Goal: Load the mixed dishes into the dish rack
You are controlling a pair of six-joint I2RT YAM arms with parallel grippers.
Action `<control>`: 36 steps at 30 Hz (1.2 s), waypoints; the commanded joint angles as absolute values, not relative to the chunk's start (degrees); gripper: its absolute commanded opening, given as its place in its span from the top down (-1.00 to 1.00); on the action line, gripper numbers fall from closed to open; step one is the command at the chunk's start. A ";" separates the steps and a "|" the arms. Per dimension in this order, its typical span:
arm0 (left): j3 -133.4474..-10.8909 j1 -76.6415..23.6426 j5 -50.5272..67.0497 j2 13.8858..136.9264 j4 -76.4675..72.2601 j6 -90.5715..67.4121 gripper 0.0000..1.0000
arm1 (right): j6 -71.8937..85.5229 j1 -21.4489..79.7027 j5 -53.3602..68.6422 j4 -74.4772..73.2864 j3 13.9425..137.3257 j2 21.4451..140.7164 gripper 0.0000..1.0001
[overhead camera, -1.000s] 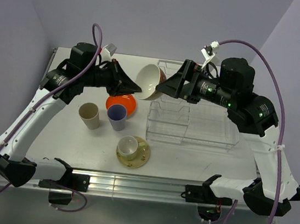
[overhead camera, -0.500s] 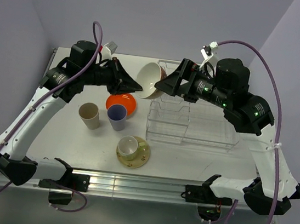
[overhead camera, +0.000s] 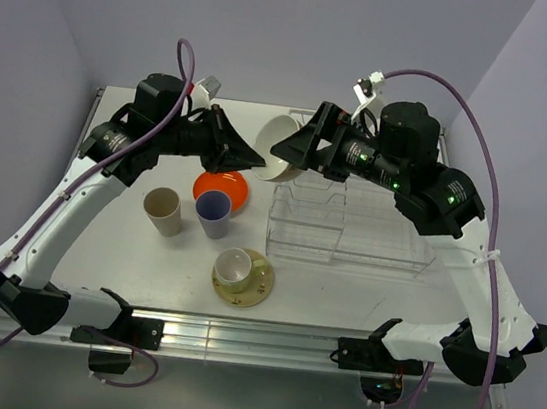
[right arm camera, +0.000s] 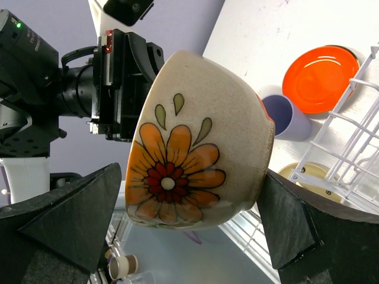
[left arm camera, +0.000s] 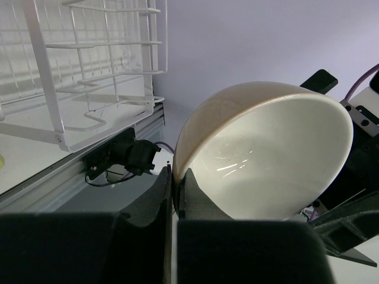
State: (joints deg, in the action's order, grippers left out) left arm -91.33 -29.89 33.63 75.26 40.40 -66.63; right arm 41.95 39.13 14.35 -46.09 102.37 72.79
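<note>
The off-white bowl (overhead camera: 275, 131) with an orange flower on its outside hangs tilted in the air left of the dish rack (overhead camera: 351, 225). My left gripper (left arm camera: 176, 177) is shut on the bowl's rim (left arm camera: 266, 160). My right gripper (right arm camera: 192, 177) is open wide, one finger on each side of the bowl (right arm camera: 195, 142). On the table are the orange plate (overhead camera: 225, 186), lavender cup (overhead camera: 214, 212), tan cup (overhead camera: 163, 210), and a pale cup (overhead camera: 235, 268) on the cream saucer (overhead camera: 258, 285).
The wire rack's upright slots (left arm camera: 89, 77) stand well below the raised bowl. Purple walls close in at the back and on both sides. The table's metal front rail (overhead camera: 255, 341) runs between the arm bases.
My right gripper has moved left and now straddles the bowl. The left gripper and bowl have shifted slightly up and back.
</note>
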 commanded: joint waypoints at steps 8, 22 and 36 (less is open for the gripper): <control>-95.10 -31.55 35.16 75.49 32.52 -67.15 1.00 | 45.87 40.08 12.48 -41.40 101.43 72.42 -0.95; -97.82 -34.36 33.93 78.75 32.70 -66.09 1.00 | 46.41 40.34 7.56 -41.92 98.97 69.61 -0.01; -101.07 -37.26 35.42 83.93 31.12 -66.62 1.00 | 44.91 40.34 3.78 -41.92 98.00 65.66 1.00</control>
State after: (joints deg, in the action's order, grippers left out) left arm -97.65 -35.75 32.05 82.94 38.26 -65.14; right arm 45.21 39.48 1.65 -46.83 97.36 68.10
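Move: The left gripper already holds the bowl by its rim. For the right gripper, open around it, the bowl's middle is roughly 3 cm to the left and 2 cm ahead, about level. The dish rack's middle is some 15 cm ahead, 16 cm right and 36 cm below the right gripper, and 13 cm ahead, 22 cm right and 31 cm below the left. From the left gripper, the orange plate lies about 14 cm ahead, 11 cm left and 39 cm below. Close the right gripper by about a quarter until its fingers pinch the bowl's outside from both sides, easing that hand a little forward and down as it shuts. Keep the left fingers on the rim and carry the bowl to the right, towards the rack, some 4 cm with both hands, turning the right wrist about 15 degrees clockwise. ##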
